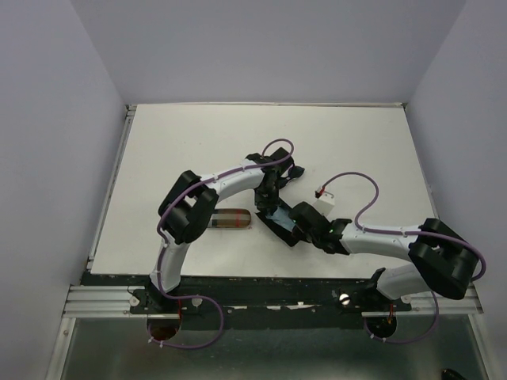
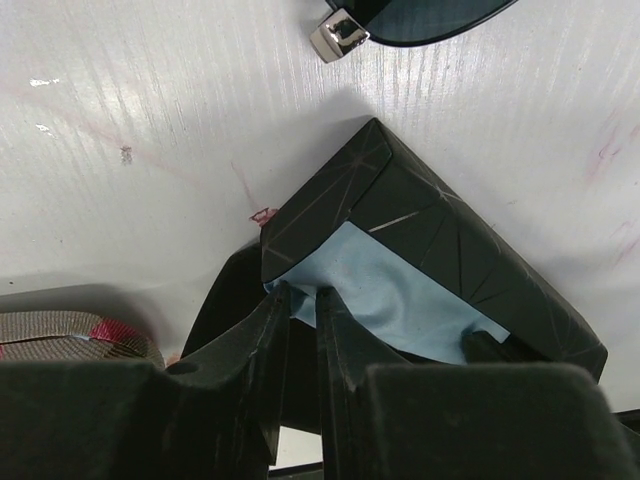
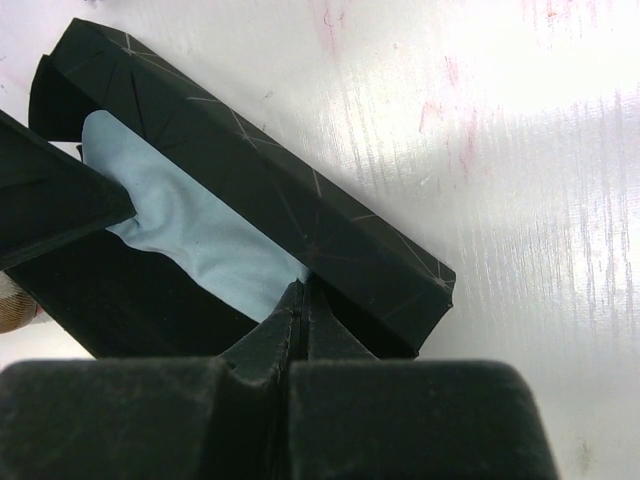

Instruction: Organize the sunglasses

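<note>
The black-framed sunglasses lie on the table behind the arms; one dark lens and a silver hinge show at the top of the left wrist view. A line-patterned black case lies open mid-table with a blue cloth inside. My left gripper has its jaws a narrow gap apart at the cloth's corner. My right gripper is shut, with its tips where the cloth meets the case lid. The translucent orange pair is out of view.
The plaid tan-and-black case lies left of the black case, beside the left arm's elbow. White walls ring the table on three sides. The left gripper's finger reaches into the right wrist view.
</note>
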Action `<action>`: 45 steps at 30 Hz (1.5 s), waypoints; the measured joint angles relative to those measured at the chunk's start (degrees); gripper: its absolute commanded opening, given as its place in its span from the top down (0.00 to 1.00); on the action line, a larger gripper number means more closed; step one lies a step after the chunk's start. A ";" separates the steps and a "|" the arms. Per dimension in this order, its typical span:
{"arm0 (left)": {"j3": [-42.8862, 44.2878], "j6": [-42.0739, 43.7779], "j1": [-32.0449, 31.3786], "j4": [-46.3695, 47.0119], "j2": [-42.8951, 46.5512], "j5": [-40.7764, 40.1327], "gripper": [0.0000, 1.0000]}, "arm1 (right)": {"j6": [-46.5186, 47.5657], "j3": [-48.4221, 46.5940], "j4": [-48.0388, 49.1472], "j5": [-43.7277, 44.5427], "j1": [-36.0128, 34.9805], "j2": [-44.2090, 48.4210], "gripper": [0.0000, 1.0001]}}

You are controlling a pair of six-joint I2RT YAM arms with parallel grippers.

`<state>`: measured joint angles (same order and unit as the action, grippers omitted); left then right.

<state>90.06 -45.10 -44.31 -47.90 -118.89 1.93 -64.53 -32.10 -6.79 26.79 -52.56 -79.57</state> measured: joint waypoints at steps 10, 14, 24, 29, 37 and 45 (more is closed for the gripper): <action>0.61 -0.39 0.00 -0.07 -0.57 0.59 1.00 | 0.07 1.51 1.75 -0.04 0.00 1.07 0.99; -0.42 -0.07 -0.02 1.20 0.28 0.55 1.00 | 0.09 2.38 2.75 -0.04 0.00 2.43 0.99; -1.86 1.46 -0.02 5.14 3.52 0.46 1.00 | 0.07 3.80 4.48 0.02 0.00 6.58 0.99; -1.70 2.05 -0.02 5.38 3.63 0.15 1.00 | 0.04 4.07 4.57 0.04 0.00 6.88 0.99; -0.37 2.47 -0.02 4.94 3.45 0.02 1.00 | -1.70 4.68 4.59 0.68 0.00 6.86 0.99; 1.44 3.08 -0.02 5.14 3.30 0.00 1.00 | -4.37 6.08 4.70 1.14 0.00 5.99 0.99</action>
<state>91.50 -42.02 -44.34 -42.76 -115.59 1.93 -68.90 -26.02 -2.09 27.92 -52.56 -73.58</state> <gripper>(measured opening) 0.016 0.011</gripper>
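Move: The light blue cloth lies half in the open black case, with its bunched left end already between the left fingertips; its middle is about 3 cm to that hand's right and 2 cm back, the case's middle about the same place and a little lower. The sunglasses lie some 9 cm ahead and 4 cm right, the striped case about 12 cm left and 2 cm back. From the right hand, which still pinches the other end, the cloth's middle is some 3 cm ahead and 4 cm left. Staying in place at first, the left hand closes its quarter-open fingers on the cloth's left end, then climbs about 3.5 cm, working forward and to the right towards the sunglasses with a slight tilt. The right hand keeps its pinch on the other end, lifts some 2 cm alongside, then sinks most of the way back while easing slightly right and turning a little clockwise. ##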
